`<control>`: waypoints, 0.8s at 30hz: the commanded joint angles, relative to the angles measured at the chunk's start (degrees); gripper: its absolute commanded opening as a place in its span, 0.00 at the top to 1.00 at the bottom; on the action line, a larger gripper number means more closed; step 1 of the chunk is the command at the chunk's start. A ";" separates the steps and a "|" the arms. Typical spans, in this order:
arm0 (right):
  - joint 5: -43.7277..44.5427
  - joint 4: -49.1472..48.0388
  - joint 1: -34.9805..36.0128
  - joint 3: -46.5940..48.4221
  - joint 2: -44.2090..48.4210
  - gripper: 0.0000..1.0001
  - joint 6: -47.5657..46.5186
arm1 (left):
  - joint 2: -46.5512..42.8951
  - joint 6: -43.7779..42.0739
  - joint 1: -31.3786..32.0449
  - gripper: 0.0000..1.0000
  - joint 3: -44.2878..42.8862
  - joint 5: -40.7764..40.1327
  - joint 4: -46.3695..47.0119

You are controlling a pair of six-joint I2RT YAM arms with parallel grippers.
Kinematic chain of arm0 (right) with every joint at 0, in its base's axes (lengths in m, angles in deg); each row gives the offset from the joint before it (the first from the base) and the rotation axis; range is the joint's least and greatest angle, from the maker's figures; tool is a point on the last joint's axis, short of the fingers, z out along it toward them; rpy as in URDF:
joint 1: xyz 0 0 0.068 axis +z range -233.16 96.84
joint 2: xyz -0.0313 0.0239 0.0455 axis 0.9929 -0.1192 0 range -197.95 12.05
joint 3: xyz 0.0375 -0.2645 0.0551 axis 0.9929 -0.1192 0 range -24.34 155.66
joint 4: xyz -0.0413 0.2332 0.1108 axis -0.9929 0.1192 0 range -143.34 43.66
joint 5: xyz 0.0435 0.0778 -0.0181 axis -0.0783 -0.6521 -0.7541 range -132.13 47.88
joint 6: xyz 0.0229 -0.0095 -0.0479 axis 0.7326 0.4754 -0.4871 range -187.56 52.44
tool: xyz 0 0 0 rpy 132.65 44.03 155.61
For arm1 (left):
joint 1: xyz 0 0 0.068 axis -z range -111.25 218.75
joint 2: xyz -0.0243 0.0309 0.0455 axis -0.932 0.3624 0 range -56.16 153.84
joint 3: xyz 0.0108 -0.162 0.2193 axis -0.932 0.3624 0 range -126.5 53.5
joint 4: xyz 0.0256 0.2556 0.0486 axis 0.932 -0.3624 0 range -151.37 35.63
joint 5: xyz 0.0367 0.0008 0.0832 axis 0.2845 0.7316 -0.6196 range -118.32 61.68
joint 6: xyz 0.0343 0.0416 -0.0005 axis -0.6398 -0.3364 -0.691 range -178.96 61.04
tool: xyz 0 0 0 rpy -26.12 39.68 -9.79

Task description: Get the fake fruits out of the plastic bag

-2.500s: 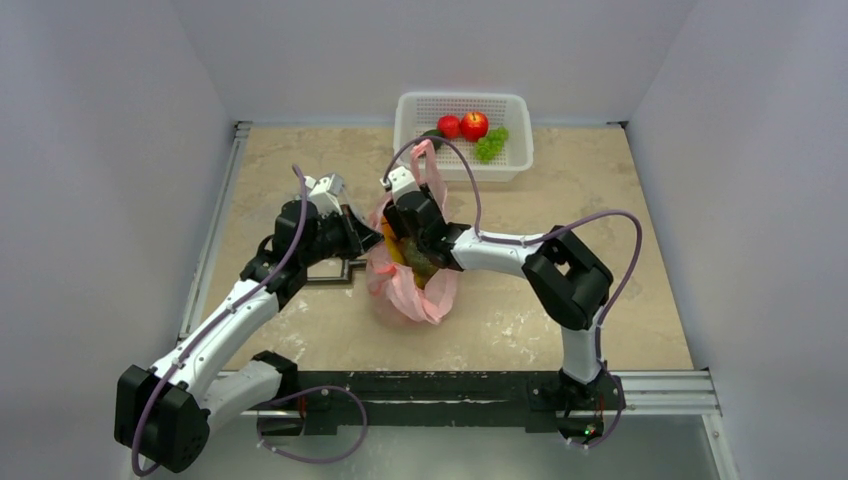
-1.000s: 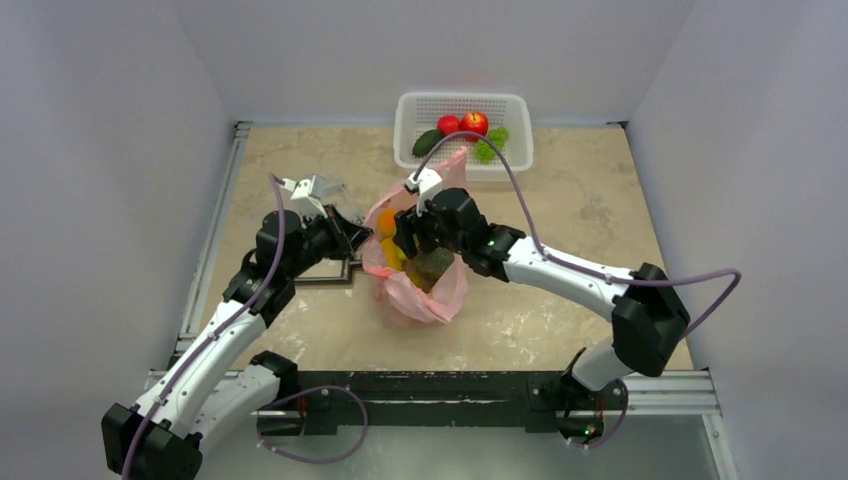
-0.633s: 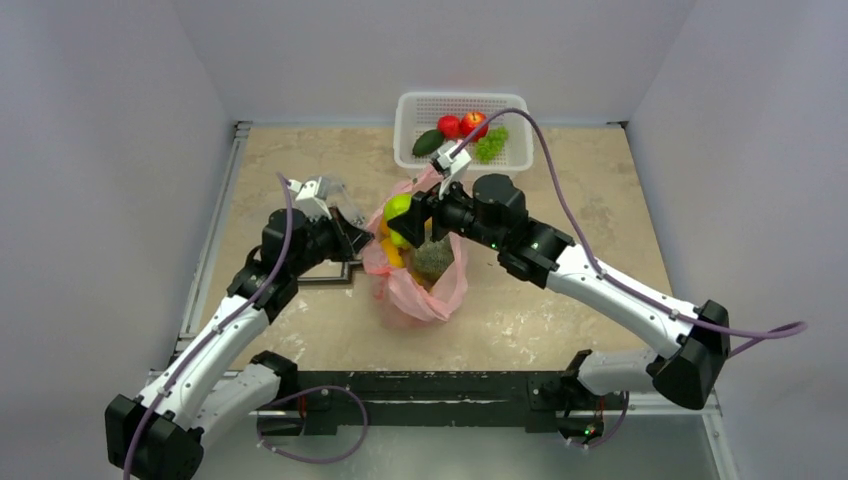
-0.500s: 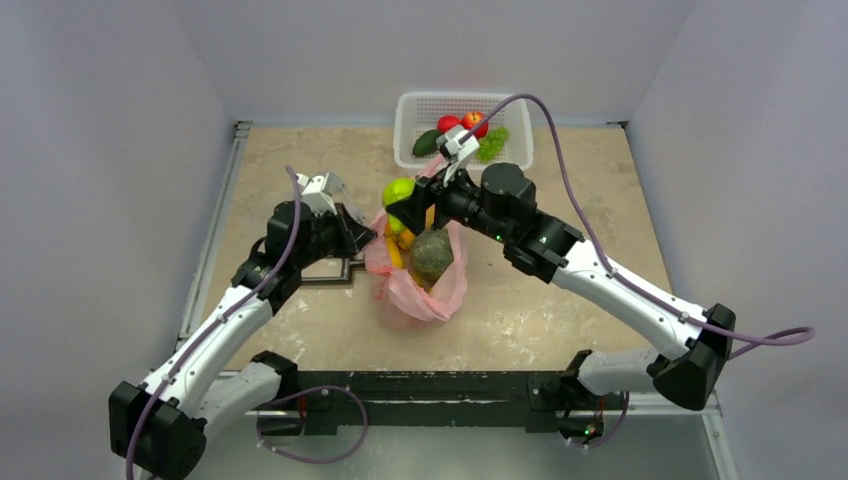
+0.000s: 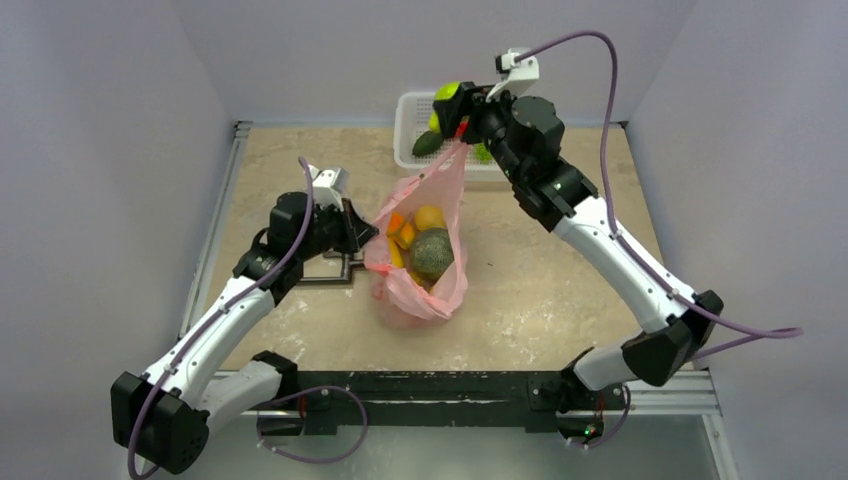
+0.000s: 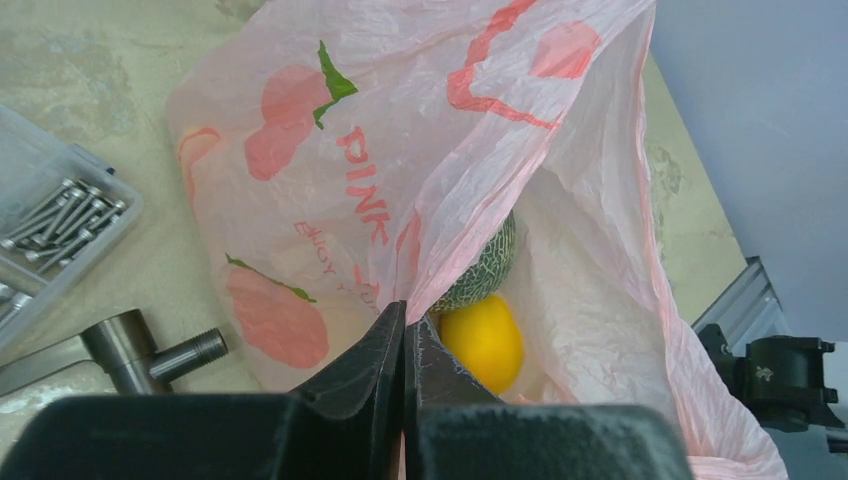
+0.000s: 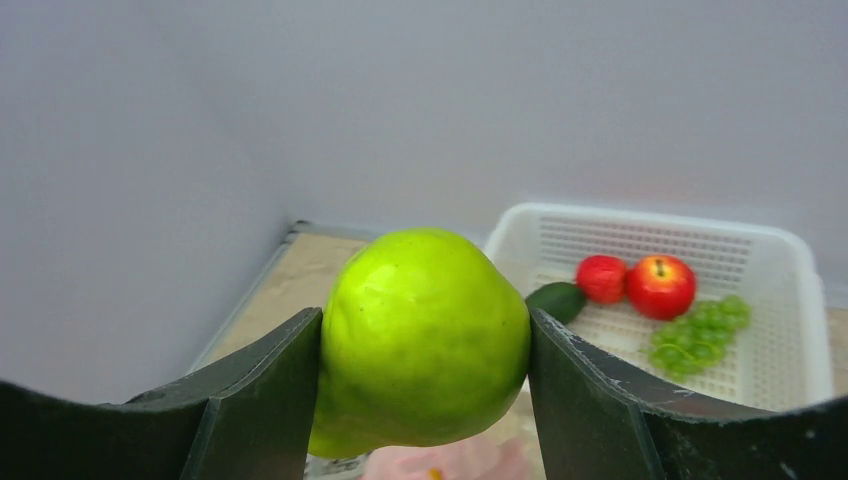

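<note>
The pink plastic bag (image 5: 415,285) stands mid-table with its mouth open. Inside it lie a rough dull-green melon (image 5: 432,254), a yellow fruit (image 5: 430,216) and an orange one (image 5: 397,224). My left gripper (image 5: 362,233) is shut on the bag's left rim (image 6: 430,255); the left wrist view shows the melon (image 6: 482,274) and a yellow fruit (image 6: 484,343) just past it. My right gripper (image 5: 449,98) is raised high over the basket's near-left corner, shut on a yellow-green fruit (image 7: 425,335). The bag's far side (image 5: 445,168) stretches up towards it.
A white perforated basket (image 5: 403,125) at the back holds two red apples (image 7: 660,285), green grapes (image 7: 702,324) and a dark avocado shape (image 7: 557,298). A clear box of screws (image 6: 50,220) and a metal fitting (image 6: 150,350) lie left of the bag.
My right gripper has lifted the yellow-green fruit out of the bag and carried it up and back to the basket. The bag's far side rose with it. The left gripper kept its hold.
</note>
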 commanded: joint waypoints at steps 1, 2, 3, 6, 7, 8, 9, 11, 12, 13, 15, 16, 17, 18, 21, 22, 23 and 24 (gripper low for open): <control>2.97 -2.48 -8.14 4.22 -4.96 1.00 3.51 | -3.77 -4.48 -0.47 1.00 0.81 -3.47 2.64; 2.49 -3.01 -9.98 4.69 -6.43 1.00 4.17 | -4.11 -4.82 -0.46 1.00 1.60 -4.34 2.80; 2.14 -2.83 -11.59 5.60 -8.09 1.00 4.80 | -4.30 -4.93 -0.57 1.00 2.09 -4.88 2.80; 1.73 -2.41 -16.16 7.50 -13.60 1.00 6.36 | -4.46 -7.41 -0.55 1.00 0.52 -5.77 0.21; 0.37 -1.92 -17.74 8.39 -15.75 1.00 7.08 | -4.60 -7.90 -0.56 1.00 0.24 -7.06 -0.52; -1.09 -1.76 -18.80 9.11 -17.78 1.00 7.42 | -4.79 -8.35 -0.55 1.00 0.11 -8.21 -1.00; -1.84 -1.87 -19.65 10.14 -20.13 1.00 7.17 | -5.05 -8.73 -0.64 1.00 0.06 -9.01 -1.24; -2.61 -1.06 -20.38 12.74 -25.29 1.00 5.82 | -5.57 -9.26 -0.64 1.00 0.20 -9.36 -1.04; -2.90 -0.56 -20.55 14.42 -28.02 1.00 4.83 | -5.71 -9.26 -0.70 1.00 0.43 -9.20 -0.81; -3.32 -0.10 -20.54 16.11 -30.70 1.00 4.01 | -5.89 -9.33 -0.66 1.00 0.50 -9.08 -0.65; -4.95 1.74 -20.68 20.01 -36.02 1.00 3.12 | -5.92 -9.62 -0.67 1.00 0.67 -8.85 -0.44; -6.11 2.39 -20.61 21.70 -39.15 1.00 2.67 | -5.87 -9.72 -0.64 1.00 0.64 -8.84 -0.42; -7.33 2.52 -20.63 23.07 -41.21 1.00 2.62 | -5.87 -9.85 -0.64 1.00 0.67 -8.67 -0.37; -8.18 2.79 -20.61 24.24 -43.01 1.00 2.69 | -5.81 -9.92 -0.65 1.00 0.62 -8.50 -0.27; -8.29 5.42 -20.63 28.56 -47.47 1.00 2.98 | -5.54 -10.25 -0.68 1.00 0.77 -7.42 0.11; -8.22 5.96 -20.61 29.38 -48.62 1.00 3.10 | -5.38 -10.31 -0.64 1.00 0.78 -6.83 0.24; -8.06 6.24 -20.61 29.81 -49.32 1.00 3.27 | -5.27 -10.34 -0.64 1.00 0.78 -6.18 0.55; -7.40 6.49 -20.64 29.93 -50.01 0.99 3.41 | -5.12 -10.34 -0.68 1.00 0.86 -5.43 0.76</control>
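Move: The right hand holds the green fruit high up; the middle of the white basket lies about 31 cm ahead, 8 cm to the right and 38 cm below. In it, the avocado lies some 11 cm left of the basket's middle, the red apple 3 cm right and 4 cm farther out. The pink bag's middle is about 9 cm back, 5 cm left and 36 cm below. From the left hand the basket is roughly 40 cm ahead, 23 cm right and 16 cm below. The right hand keeps its grip on the green fruit and swings it out and down into the white basket, first forward and rightward, then ever more steeply down with a slight swing back left, in all about 30 cm down and 25 cm forward, while the fingers tip down some 30 degrees. The left hand, still pinching the pink bag's rim, draws it about 3 cm left, rolling and tipping up a little. ##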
